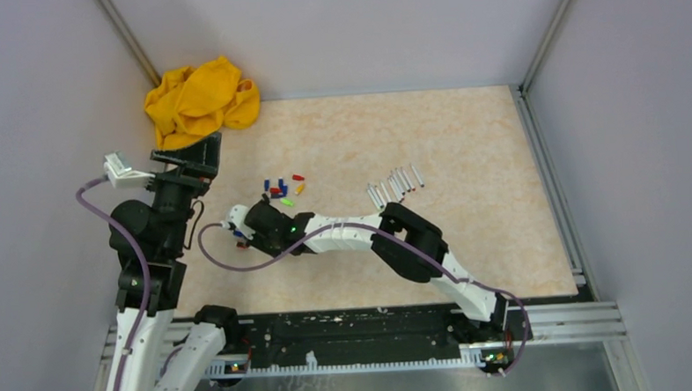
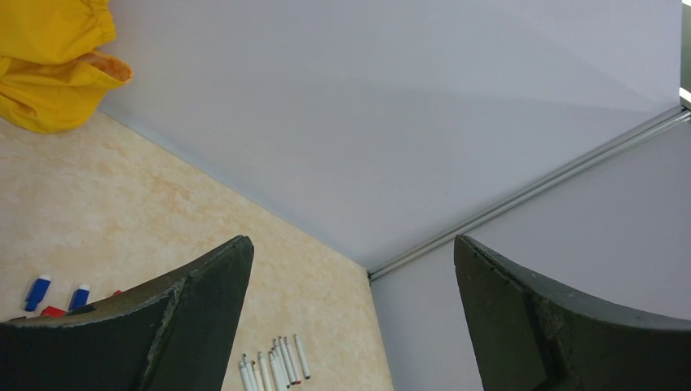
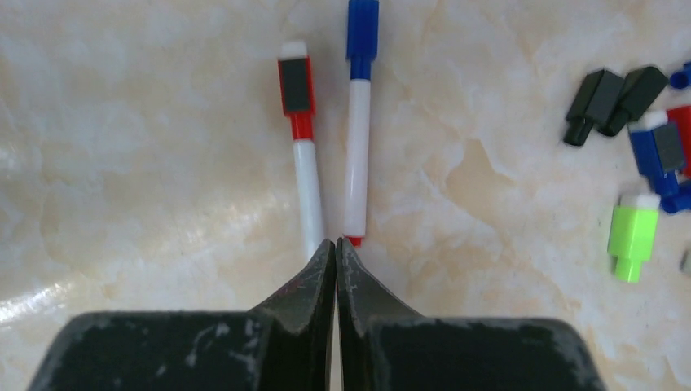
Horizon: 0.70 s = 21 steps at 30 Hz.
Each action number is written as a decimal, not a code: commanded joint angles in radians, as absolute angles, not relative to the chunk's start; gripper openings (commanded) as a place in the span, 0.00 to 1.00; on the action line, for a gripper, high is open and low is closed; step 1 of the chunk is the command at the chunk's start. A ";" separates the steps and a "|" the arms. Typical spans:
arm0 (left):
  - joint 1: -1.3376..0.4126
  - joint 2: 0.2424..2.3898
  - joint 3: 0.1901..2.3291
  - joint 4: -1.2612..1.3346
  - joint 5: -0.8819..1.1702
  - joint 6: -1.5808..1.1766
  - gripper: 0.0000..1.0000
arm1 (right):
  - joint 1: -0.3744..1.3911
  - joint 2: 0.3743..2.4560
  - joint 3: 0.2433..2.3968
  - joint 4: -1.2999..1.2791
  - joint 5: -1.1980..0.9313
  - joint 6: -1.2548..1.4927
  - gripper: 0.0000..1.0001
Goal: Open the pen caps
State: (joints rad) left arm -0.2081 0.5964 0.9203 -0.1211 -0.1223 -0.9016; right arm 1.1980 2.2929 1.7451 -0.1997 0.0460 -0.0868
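Note:
Two capped markers lie side by side on the table in the right wrist view, one with a red cap (image 3: 296, 88) and one with a blue cap (image 3: 362, 31). My right gripper (image 3: 336, 244) is shut, with its tips just at the markers' near ends and nothing visibly between the jaws. Loose pen caps lie to the right: black (image 3: 603, 99), blue (image 3: 658, 151) and green (image 3: 632, 232). From above they form a small cluster (image 1: 280, 188). My left gripper (image 2: 351, 240) is wide open, empty and raised at the left (image 1: 189, 156), facing the far corner.
A row of several uncapped white markers (image 1: 395, 184) lies right of the middle and also shows in the left wrist view (image 2: 273, 371). A crumpled yellow cloth (image 1: 199, 100) sits in the back left corner. Grey walls close in the table on three sides.

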 commanded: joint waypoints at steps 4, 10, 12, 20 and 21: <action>-0.213 0.591 0.890 -0.116 -0.129 -0.918 0.99 | 1.206 2.213 1.660 -0.196 0.078 -0.087 0.01; -0.213 0.597 0.881 -0.113 -0.130 -0.920 0.99 | 1.206 2.197 1.674 -0.192 0.086 -0.094 0.09; -0.213 0.596 0.881 -0.113 -0.134 -0.919 0.99 | 1.206 2.194 1.683 -0.192 0.098 -0.100 0.14; -0.213 0.597 0.885 -0.109 -0.141 -0.912 0.99 | 1.203 2.223 1.738 -0.206 0.087 -0.106 0.25; -0.213 0.596 0.889 -0.109 -0.142 -0.910 0.99 | 1.204 2.228 1.749 -0.208 0.085 -0.106 0.26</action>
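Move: Lying to the right hand's left on the table is the blue-capped pen, its middle about 5 cm left, 3 cm ahead and 1 cm below. The red-capped pen lies nearly parallel, its middle some 4 cm left and 1 cm ahead. The loose green cap is roughly 12 cm ahead and 4 cm right, the two black caps 14 cm ahead and 1 cm left. From the left hand, the blue-capped pen is almost straight below, some 40 cm down. Backing off rightward along the two pens, the closed right fingers travel about 2 cm towards their tail ends and sink roughly 1 cm. The hand then all but stops and opens its fingers to about a quarter, the rear finger ending against the red-capped pen's tail, the gap lined up with the blue-capped pen. The empty, open left hand sinks about 2 cm high above the table. ##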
